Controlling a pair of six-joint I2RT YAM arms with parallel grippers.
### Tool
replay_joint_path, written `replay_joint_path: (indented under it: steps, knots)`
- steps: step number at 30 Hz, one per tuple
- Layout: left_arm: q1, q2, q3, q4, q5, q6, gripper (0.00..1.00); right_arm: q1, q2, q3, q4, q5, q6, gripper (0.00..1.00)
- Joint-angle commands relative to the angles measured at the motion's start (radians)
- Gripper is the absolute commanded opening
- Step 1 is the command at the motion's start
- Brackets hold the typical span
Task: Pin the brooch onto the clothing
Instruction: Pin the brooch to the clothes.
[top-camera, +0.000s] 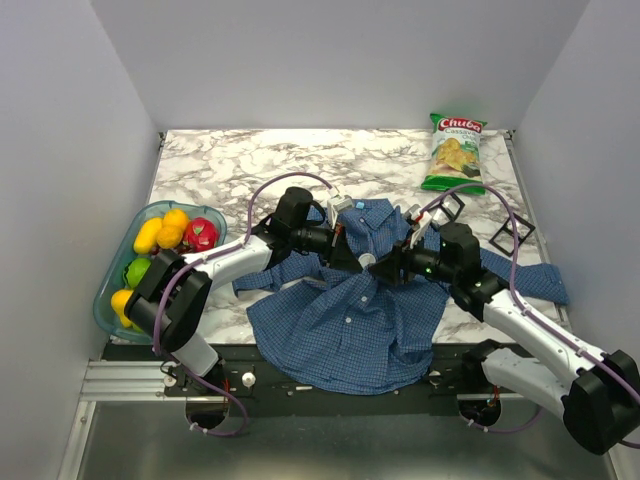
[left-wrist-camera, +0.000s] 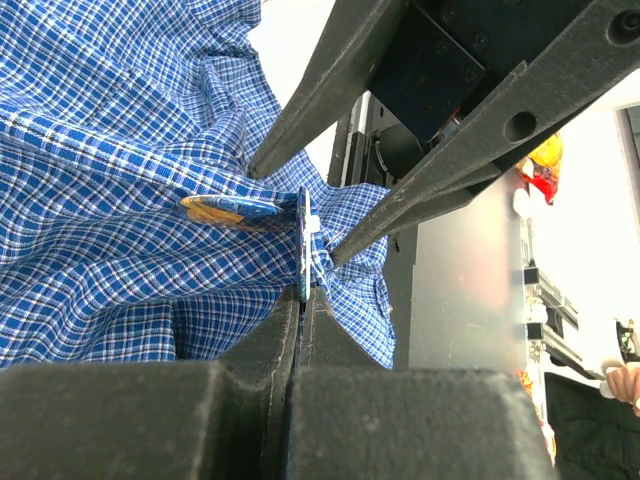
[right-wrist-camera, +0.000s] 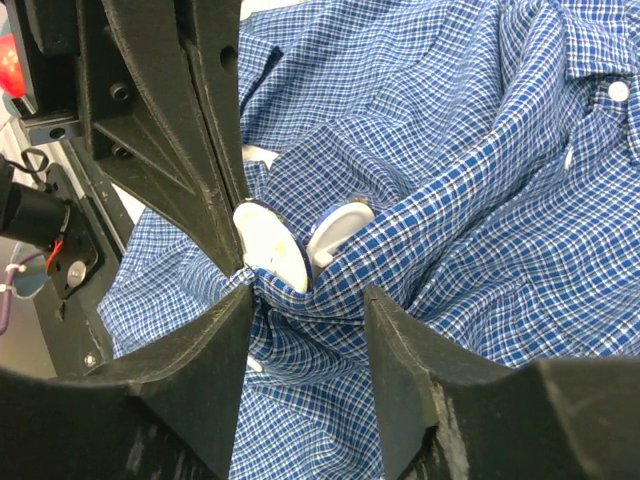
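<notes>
The clothing (top-camera: 350, 320), a blue checked shirt, lies crumpled on the marble table (top-camera: 250, 165); its chest is bunched up between both grippers. The brooch shows as two round discs, white-backed in the right wrist view (right-wrist-camera: 268, 248), side by side at a fold of shirt (right-wrist-camera: 450, 180). In the left wrist view one disc shows a yellow and blue face (left-wrist-camera: 235, 211). My left gripper (left-wrist-camera: 300, 295) (top-camera: 348, 254) is shut on the edge of the other disc (left-wrist-camera: 302, 245). My right gripper (right-wrist-camera: 308, 295) (top-camera: 385, 265) stands open, its fingers astride the fold just below the discs.
A green chip bag (top-camera: 455, 152) lies at the back right. A blue-green bowl (top-camera: 108, 290) of fruit sits at the left edge. Two black clips (top-camera: 512, 233) rest right of the shirt. Grey walls close in both sides.
</notes>
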Motion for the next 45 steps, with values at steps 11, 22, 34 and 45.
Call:
replay_joint_path:
  steps: [11, 22, 34, 45]
  knots:
    - [0.004, 0.007, -0.001, 0.044, 0.057, -0.016, 0.00, -0.003, -0.018, 0.014, 0.065, -0.080, -0.004, 0.49]
    - [0.004, -0.006, -0.001, 0.041, 0.057, -0.013, 0.00, -0.004, -0.065, 0.012, 0.010, -0.047, -0.024, 0.50]
    - [0.003, -0.012, -0.004, 0.043, 0.058, -0.013, 0.00, -0.006, -0.024, 0.003, 0.056, -0.064, -0.010, 0.42]
    - [0.003, -0.013, -0.003, 0.036, 0.057, -0.010, 0.00, -0.006, 0.007, 0.007, 0.073, -0.070, -0.007, 0.34]
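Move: The open brooch, with a fold of the blue clothing at its foot, stands about 2 cm to the left of the right fingertips, 1 cm ahead and 1 cm higher. From the left fingers, which already grip one half, its middle is some 2 cm to the right and 1 cm ahead, at their height. The collar lies about 12 cm ahead of the right hand, straight out and some 5 cm lower; the nearest placket button is around 6 cm back, 5 cm to its left and 5 cm down. The brooch's one half stays pinched in the shut left fingers, practically still, while the right hand works beside it: the right hand rises about 2.5 cm, then sinks back by half of that, with a few degrees of wrist tilt. Its fingers, already either side of the cloth fold, narrow from over half open to about a third, bringing a fingertip against the foot of the free half. ##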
